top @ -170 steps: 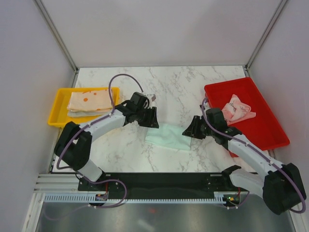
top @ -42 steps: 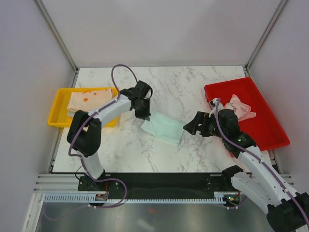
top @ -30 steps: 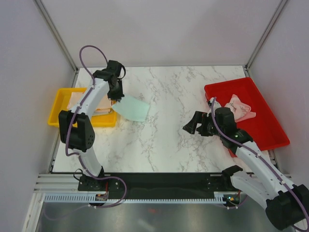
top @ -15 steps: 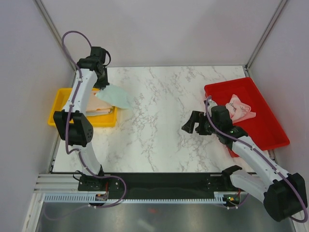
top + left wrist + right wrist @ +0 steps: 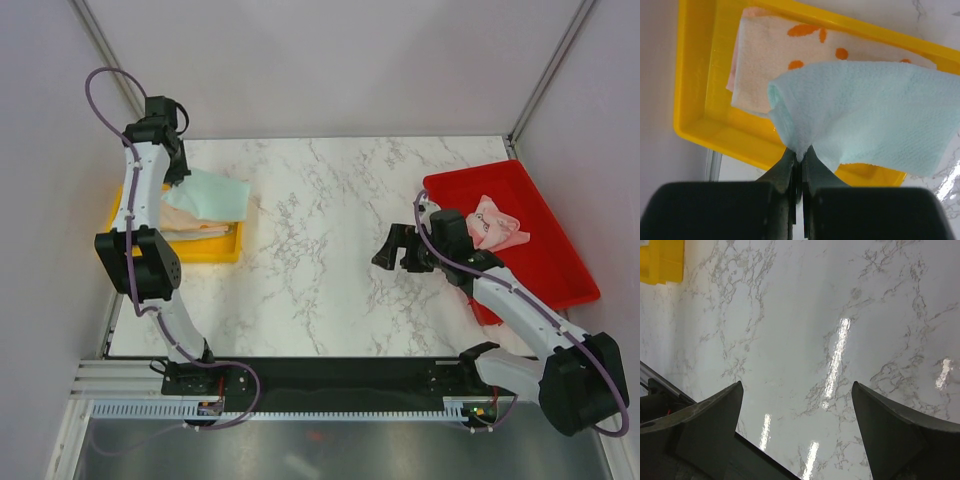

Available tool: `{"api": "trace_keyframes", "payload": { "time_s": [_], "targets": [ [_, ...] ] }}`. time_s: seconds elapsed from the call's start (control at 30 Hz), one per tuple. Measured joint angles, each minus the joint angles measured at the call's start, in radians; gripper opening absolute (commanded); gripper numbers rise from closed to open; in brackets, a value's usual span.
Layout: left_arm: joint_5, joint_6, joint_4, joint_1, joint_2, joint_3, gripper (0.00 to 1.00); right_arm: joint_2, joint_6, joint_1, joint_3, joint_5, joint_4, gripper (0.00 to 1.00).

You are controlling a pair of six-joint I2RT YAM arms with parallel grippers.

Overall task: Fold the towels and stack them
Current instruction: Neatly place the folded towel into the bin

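Observation:
My left gripper [image 5: 177,177] is shut on the folded mint green towel [image 5: 212,193], pinching one corner [image 5: 799,150], and holds it above the yellow tray [image 5: 128,194]. In the tray lies a stack topped by the orange-printed towel [image 5: 771,45]; it also shows under the green one in the top view [image 5: 185,219]. My right gripper [image 5: 394,249] is open and empty over the bare marble, its fingers [image 5: 715,412] spread wide. A pink patterned towel [image 5: 494,220] lies crumpled in the red tray [image 5: 545,255].
The yellow tray's near rim [image 5: 715,137] sits close to the left wall and table edge. The red tray stands at the right, beside the right arm. White marble table [image 5: 340,230] lies between the two trays.
My left arm has carried the green towel from the table's middle leftward and up over the yellow tray. My right gripper has stayed open, shifting slightly left near the red tray.

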Motion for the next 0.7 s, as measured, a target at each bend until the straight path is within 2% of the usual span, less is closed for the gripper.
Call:
{"api": "trace_keyframes", "payload": {
  "time_s": [0.23,0.37,0.4,0.47,0.6,0.7],
  "targets": [
    [-0.034,0.023,0.103,0.072,0.064,-0.022,0.04,0.076,-0.029,0.0,0.007,0.002,0.011,0.98],
    [-0.071,0.021,0.148,0.109,0.153,-0.022,0.29,0.108,-0.037,0.0,0.007,0.007,0.033,0.98],
    [-0.096,0.019,0.157,0.114,0.181,-0.022,0.39,0.121,-0.04,0.0,0.007,0.007,0.037,0.98],
    [-0.15,0.01,0.159,0.123,0.227,-0.022,0.4,0.138,-0.043,0.0,0.007,0.01,0.038,0.98],
    [-0.217,-0.005,0.157,0.123,0.243,-0.018,0.52,0.153,-0.043,0.0,0.007,0.022,0.038,0.98],
    [-0.243,-0.021,0.152,0.121,0.239,0.023,0.52,0.153,-0.042,0.0,0.007,0.023,0.043,0.98]
  ]
}}
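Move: The left hand pinches the mint towel by its left end; the towel's middle hangs about 9 cm to the hand's right, 3 cm farther out and 6 cm lower. The stack of folded towels it goes onto lies roughly 5 cm ahead, 3 cm to the right and 16 cm below. The yellow bin's middle is nearly straight below, some 17 cm down. From the right hand, that stack lies about 48 cm left, 18 cm ahead and 8 cm lower. The left fingers let go of the mint towel's end over the stack in the yellow bin, opening about halfway. The hand sweeps some 10 cm left towards the bin's left side, sinks about 9 cm and starts to rise at the very end, turning some 15 degrees counter-clockwise. The right hand, empty and wide open, sinks about 4 cm over bare table. ##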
